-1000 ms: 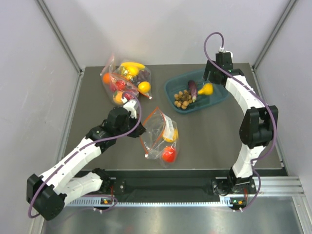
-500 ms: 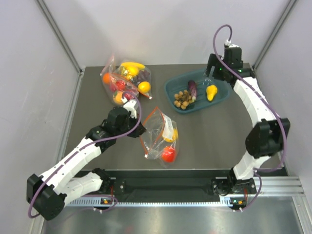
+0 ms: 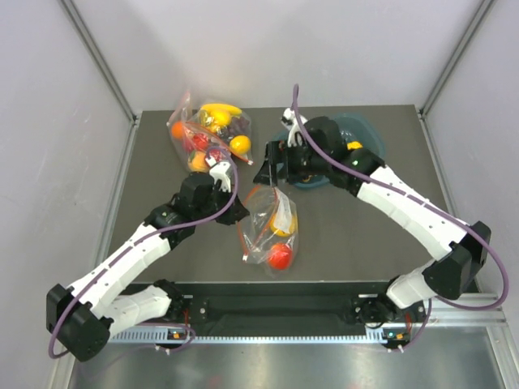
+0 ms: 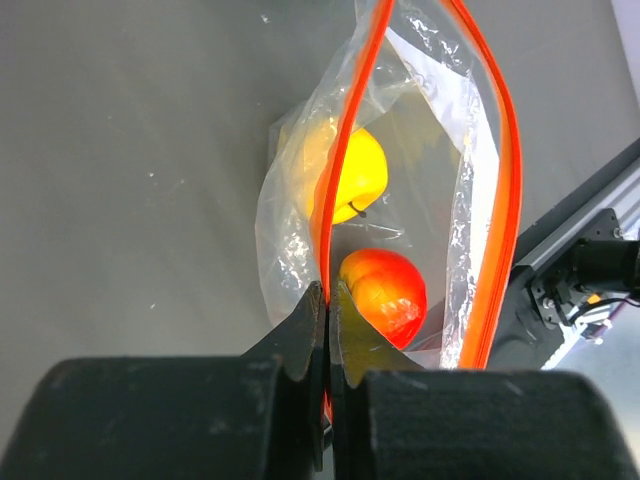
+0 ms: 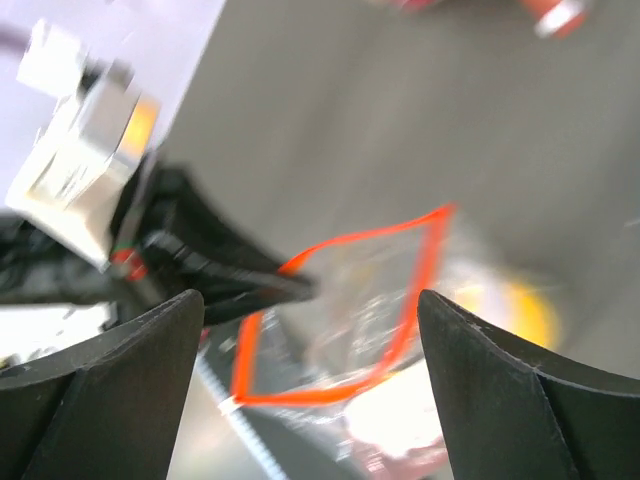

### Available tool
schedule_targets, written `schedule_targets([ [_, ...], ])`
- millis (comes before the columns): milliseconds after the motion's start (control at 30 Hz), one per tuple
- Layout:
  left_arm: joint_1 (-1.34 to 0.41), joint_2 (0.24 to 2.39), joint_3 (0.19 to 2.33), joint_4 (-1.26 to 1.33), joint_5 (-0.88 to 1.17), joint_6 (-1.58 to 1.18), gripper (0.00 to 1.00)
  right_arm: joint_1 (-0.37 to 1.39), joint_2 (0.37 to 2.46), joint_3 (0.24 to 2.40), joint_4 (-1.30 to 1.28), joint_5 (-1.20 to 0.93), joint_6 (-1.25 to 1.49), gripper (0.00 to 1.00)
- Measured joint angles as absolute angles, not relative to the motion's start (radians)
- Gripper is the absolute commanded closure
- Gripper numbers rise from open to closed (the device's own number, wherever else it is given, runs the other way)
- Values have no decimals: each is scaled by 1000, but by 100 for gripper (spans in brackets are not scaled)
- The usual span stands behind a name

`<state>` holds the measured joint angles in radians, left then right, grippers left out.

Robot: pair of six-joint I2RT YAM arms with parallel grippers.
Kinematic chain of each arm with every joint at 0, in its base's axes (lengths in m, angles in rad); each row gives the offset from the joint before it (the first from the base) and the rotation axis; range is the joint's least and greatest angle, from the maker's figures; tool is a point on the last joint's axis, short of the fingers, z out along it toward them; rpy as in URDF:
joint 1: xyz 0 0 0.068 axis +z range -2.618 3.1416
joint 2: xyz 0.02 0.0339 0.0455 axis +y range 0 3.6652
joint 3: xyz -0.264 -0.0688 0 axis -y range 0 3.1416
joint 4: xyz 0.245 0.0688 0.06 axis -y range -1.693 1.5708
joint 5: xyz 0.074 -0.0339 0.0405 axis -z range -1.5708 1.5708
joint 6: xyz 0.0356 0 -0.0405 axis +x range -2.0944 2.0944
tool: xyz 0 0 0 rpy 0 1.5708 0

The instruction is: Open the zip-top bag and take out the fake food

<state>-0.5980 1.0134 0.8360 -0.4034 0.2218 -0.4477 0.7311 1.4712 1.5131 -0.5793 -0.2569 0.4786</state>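
The zip-top bag (image 3: 272,229) lies at the table's middle with its mouth held open. My left gripper (image 3: 233,214) is shut on the near side of the red-orange zip strip (image 4: 345,150). Of the fake food, a yellow apple (image 4: 347,175) and a red-and-yellow apple (image 4: 388,295) lie inside the bag. My right gripper (image 3: 270,172) hangs open just behind and above the bag's mouth. In the blurred right wrist view, the open mouth (image 5: 430,262) shows between the spread fingers (image 5: 110,350). A bit of yellow food (image 3: 354,147) shows in the tray beside the right arm.
A second clear bag (image 3: 207,134) with a banana and other fruit lies at the back left. The teal tray (image 3: 366,130) at the back right is mostly hidden under the right arm. Grey walls close in the table on three sides.
The right arm has swung from over the tray at the back right across to the bag's mouth, its gripper open. The left gripper has kept its hold on the zip strip.
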Motion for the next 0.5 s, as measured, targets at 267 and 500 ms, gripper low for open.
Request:
schedule_targets([
  [267, -598, 1026, 836, -370, 257, -469, 100, 873, 1453, 1449, -498, -306, 630, 16],
  [500, -598, 1026, 836, -357, 263, -474, 100, 906, 1403, 1308, -422, -256, 712, 17],
])
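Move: From the right hand, the open mouth of the zip-top bag is about 8 cm back, 2 cm to the left and 11 cm below. The left fingers holding its rim are roughly 7 cm back, 5 cm left and 10 cm down. Inside lie the yellow fruit, some 8 cm back, 5 cm right and 16 cm below, and the red fruit, 17 cm back, 4 cm right. From the left hand, the mouth's middle is about 3 cm right, 1 cm back and slightly lower. Bring the open right gripper quickly back about 7 cm and some 4 cm left, away from the tray and over the zip-top bag's mouth beside the left fingers, starting to sink near the end. Tip the fingers down roughly 10 degrees. Keep the left gripper pinched on the orange rim, easing about a centimetre to the right. ##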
